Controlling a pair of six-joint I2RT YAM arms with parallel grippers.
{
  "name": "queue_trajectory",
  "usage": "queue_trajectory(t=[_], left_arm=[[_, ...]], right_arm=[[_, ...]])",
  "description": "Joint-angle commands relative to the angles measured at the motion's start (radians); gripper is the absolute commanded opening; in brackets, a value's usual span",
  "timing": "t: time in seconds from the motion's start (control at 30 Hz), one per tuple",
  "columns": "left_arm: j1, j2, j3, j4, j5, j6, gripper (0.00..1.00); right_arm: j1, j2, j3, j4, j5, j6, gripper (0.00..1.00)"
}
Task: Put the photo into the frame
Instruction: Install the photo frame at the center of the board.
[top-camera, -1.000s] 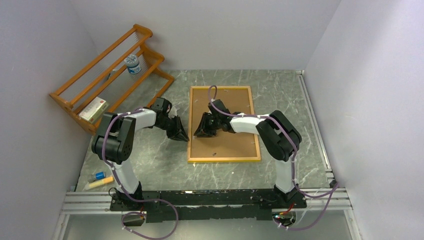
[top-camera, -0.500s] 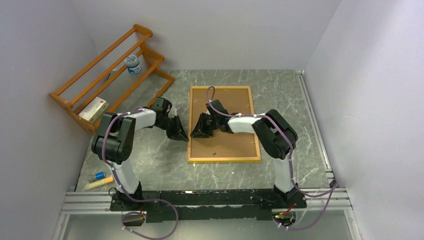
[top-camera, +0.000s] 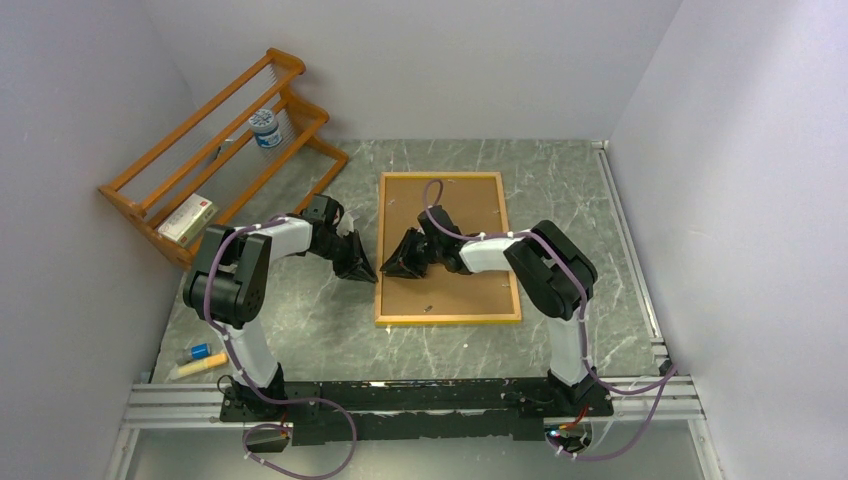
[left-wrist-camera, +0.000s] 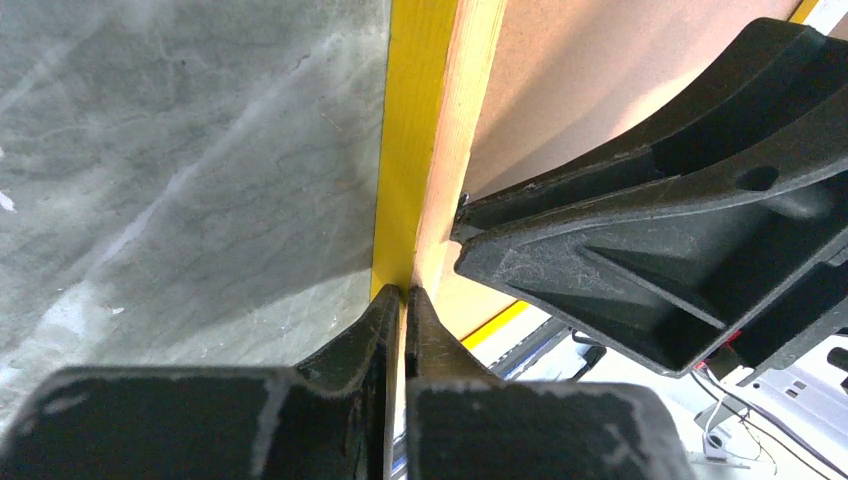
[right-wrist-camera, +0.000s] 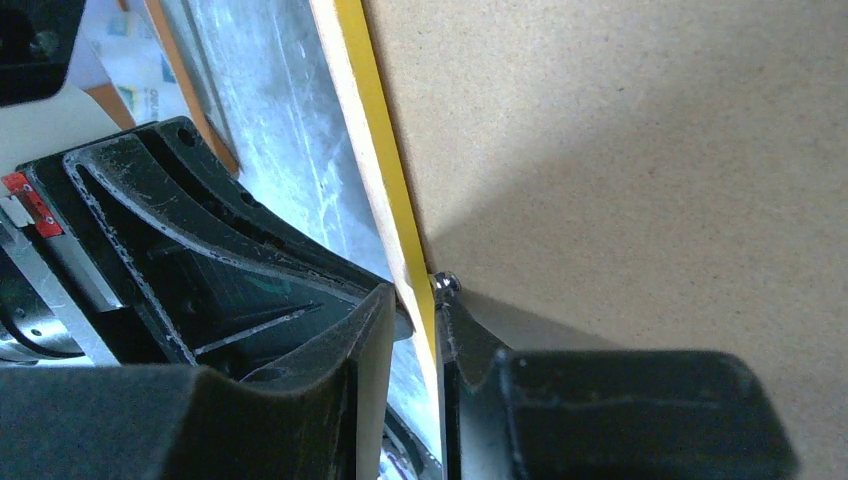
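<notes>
The frame (top-camera: 450, 319) lies face down mid-table, wood-orange border up, with the brown hardboard panel (top-camera: 465, 205) set in it. The photo is hidden. My left gripper (top-camera: 366, 272) is shut and empty; in the left wrist view its tips (left-wrist-camera: 403, 295) touch the frame's yellow outer edge (left-wrist-camera: 405, 120) from the left. My right gripper (top-camera: 392, 268) sits over the frame's left border. In the right wrist view it (right-wrist-camera: 415, 300) is narrowly open astride the yellow border (right-wrist-camera: 375, 150). One finger is outside it; the other is on the hardboard (right-wrist-camera: 620, 130) by a small metal tab (right-wrist-camera: 445, 284).
An orange-brown slatted rack (top-camera: 215, 150) leans at the back left, holding a small tub (top-camera: 265, 128) and a box (top-camera: 187, 218). A blue-capped tube and a stick (top-camera: 200, 358) lie at the near left. A metal rail (top-camera: 420, 392) runs along the near edge.
My right gripper has slid left across the hardboard to the frame's left border. The left arm and the frame have not moved.
</notes>
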Motion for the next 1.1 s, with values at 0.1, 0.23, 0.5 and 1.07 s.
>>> queue_trajectory(t=[0.1,0.23,0.5,1.07], left_arm=[[-0.034,0.046,-0.004,-0.024,-0.003,-0.007,0.08],[-0.032,0.034,0.024,-0.042,-0.020,0.004,0.11],[-0.023,0.021,0.160,-0.107,-0.068,0.052,0.27],[0.051,0.252,0.508,-0.206,-0.125,0.118,0.49]], right_arm=[[0.018,-0.027,-0.050,0.131,0.083,0.061,0.27],[0.012,-0.151,-0.076,0.083,0.151,-0.006,0.36],[-0.031,-0.252,-0.019,-0.105,0.303,-0.130,0.50],[-0.184,0.127,0.375,-0.071,0.218,-0.179,0.46]])
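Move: The next metal clip lies about 18 cm ahead of my right hand and 2 cm to its right, at nearly the same height; the clip already being worked is right at these fingertips, 1 cm to the right. For my left hand, the stretch of the frame's left bar it goes for is about 12 cm straight ahead. From that hand the near clip sits 2 cm ahead and 2 cm right, the far clip 20 cm ahead and 3 cm right. I lift my right fingers off the near clip, rising some 7 cm, then carry them about 16 cm forward and 6 cm right towards the far clip, opening them wider, turning clockwise and sinking again. My left hand, nearly shut against the bar, follows a little later: it opens, comes free in a low arc and travels about 10 cm forward along the left bar, coming down astride it. ##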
